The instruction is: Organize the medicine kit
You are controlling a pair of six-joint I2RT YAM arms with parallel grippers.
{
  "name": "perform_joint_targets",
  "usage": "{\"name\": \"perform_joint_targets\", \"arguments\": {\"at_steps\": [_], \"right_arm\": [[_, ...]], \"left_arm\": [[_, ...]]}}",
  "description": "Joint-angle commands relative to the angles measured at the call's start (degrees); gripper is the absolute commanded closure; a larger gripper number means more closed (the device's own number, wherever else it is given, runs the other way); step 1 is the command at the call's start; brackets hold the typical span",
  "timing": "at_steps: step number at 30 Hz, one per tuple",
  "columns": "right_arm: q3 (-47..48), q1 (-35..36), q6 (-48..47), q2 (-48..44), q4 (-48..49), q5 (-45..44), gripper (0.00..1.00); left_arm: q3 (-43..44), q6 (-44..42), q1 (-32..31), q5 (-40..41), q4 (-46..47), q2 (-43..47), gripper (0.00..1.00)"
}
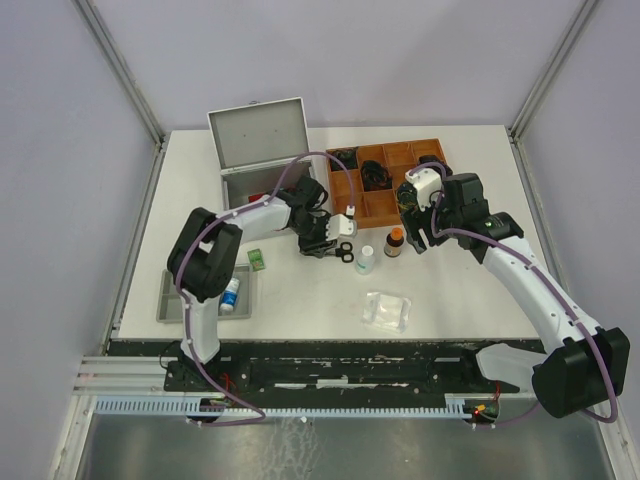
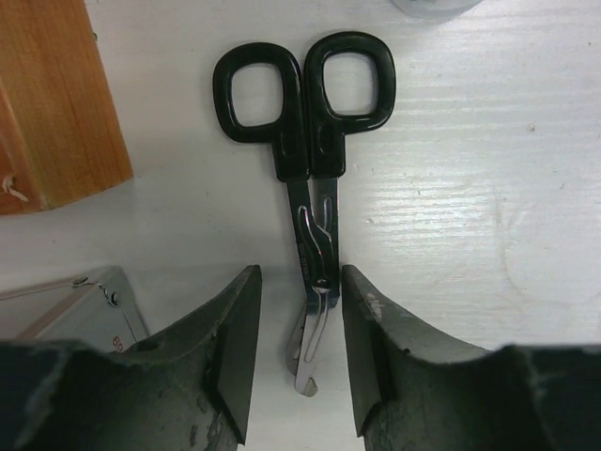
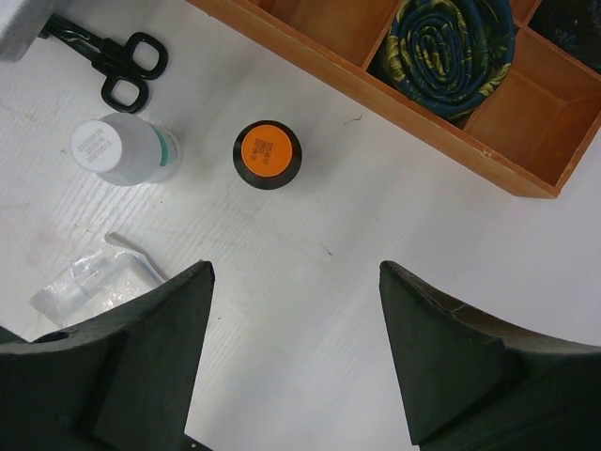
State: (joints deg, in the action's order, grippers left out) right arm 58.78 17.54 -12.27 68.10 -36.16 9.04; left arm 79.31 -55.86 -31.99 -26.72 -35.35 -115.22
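The medicine kit (image 1: 258, 135) is a silver-grey metal case standing at the back left with its lid raised; one corner (image 2: 94, 305) shows in the left wrist view. Black-handled scissors (image 2: 310, 141) lie flat on the table (image 1: 300, 300), handles pointing away from the left wrist. My left gripper (image 2: 300, 274) straddles their blades, closing, with a small gap on each side. From above, the left gripper (image 1: 322, 245) is just left of the scissors' handles. My right gripper (image 1: 420, 238) hangs wide open over bare table (image 3: 296, 268), with nothing between its fingers.
A brown wooden compartment tray (image 1: 385, 205) sits at the back, holding a dark rolled bandage (image 3: 455, 47). An orange-capped brown bottle (image 3: 268, 155), a white bottle (image 3: 117, 150) and a clear plastic packet (image 1: 387, 311) lie nearby. A grey tray (image 1: 170, 300) and a small green box (image 1: 257, 259) are left.
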Motion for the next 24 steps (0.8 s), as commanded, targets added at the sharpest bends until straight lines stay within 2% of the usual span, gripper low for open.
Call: {"name": "perform_joint_targets", "arguments": {"at_steps": [1, 10, 24], "right_arm": [[2.6, -0.1, -0.5, -0.7, 0.7, 0.5, 0.2], [2.6, 0.0, -0.4, -1.0, 0.6, 0.7, 0.2], [2.7, 0.0, 0.1, -1.3, 0.4, 2.4, 0.2]], "left_arm": [[-5.3, -1.7, -0.5, 5.9, 1.5, 2.0, 0.57], [-8.8, 0.9, -0.6, 8.1, 1.8, 3.3, 0.76], [-21.0, 9.0, -0.6, 11.9, 6.2, 15.7, 0.87]]}}
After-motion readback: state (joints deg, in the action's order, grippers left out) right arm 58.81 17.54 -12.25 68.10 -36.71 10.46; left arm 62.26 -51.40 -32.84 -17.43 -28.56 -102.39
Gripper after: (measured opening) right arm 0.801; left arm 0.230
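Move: Your open left fingers already straddle the scissors' blades at table level; the scissors' middle lies about 2 cm to the right and 1 cm below, handles pointing right. The white bottle is about 10 cm right and 3 cm back, the green packet 14 cm left and 2 cm back, the grey case 12 cm left and 11 cm ahead. From the right hand the scissors lie some 19 cm left, 5 cm ahead and 16 cm below. Close the left fingers from about half open until they pinch the scissors' blades near the pivot, easing about 1 cm left and slightly back meanwhile. Then, still at table height, draw the scissors left and back, away from the white bottle, for some 5 cm, turning the wrist slightly counter-clockwise and tilting it a few degrees. ##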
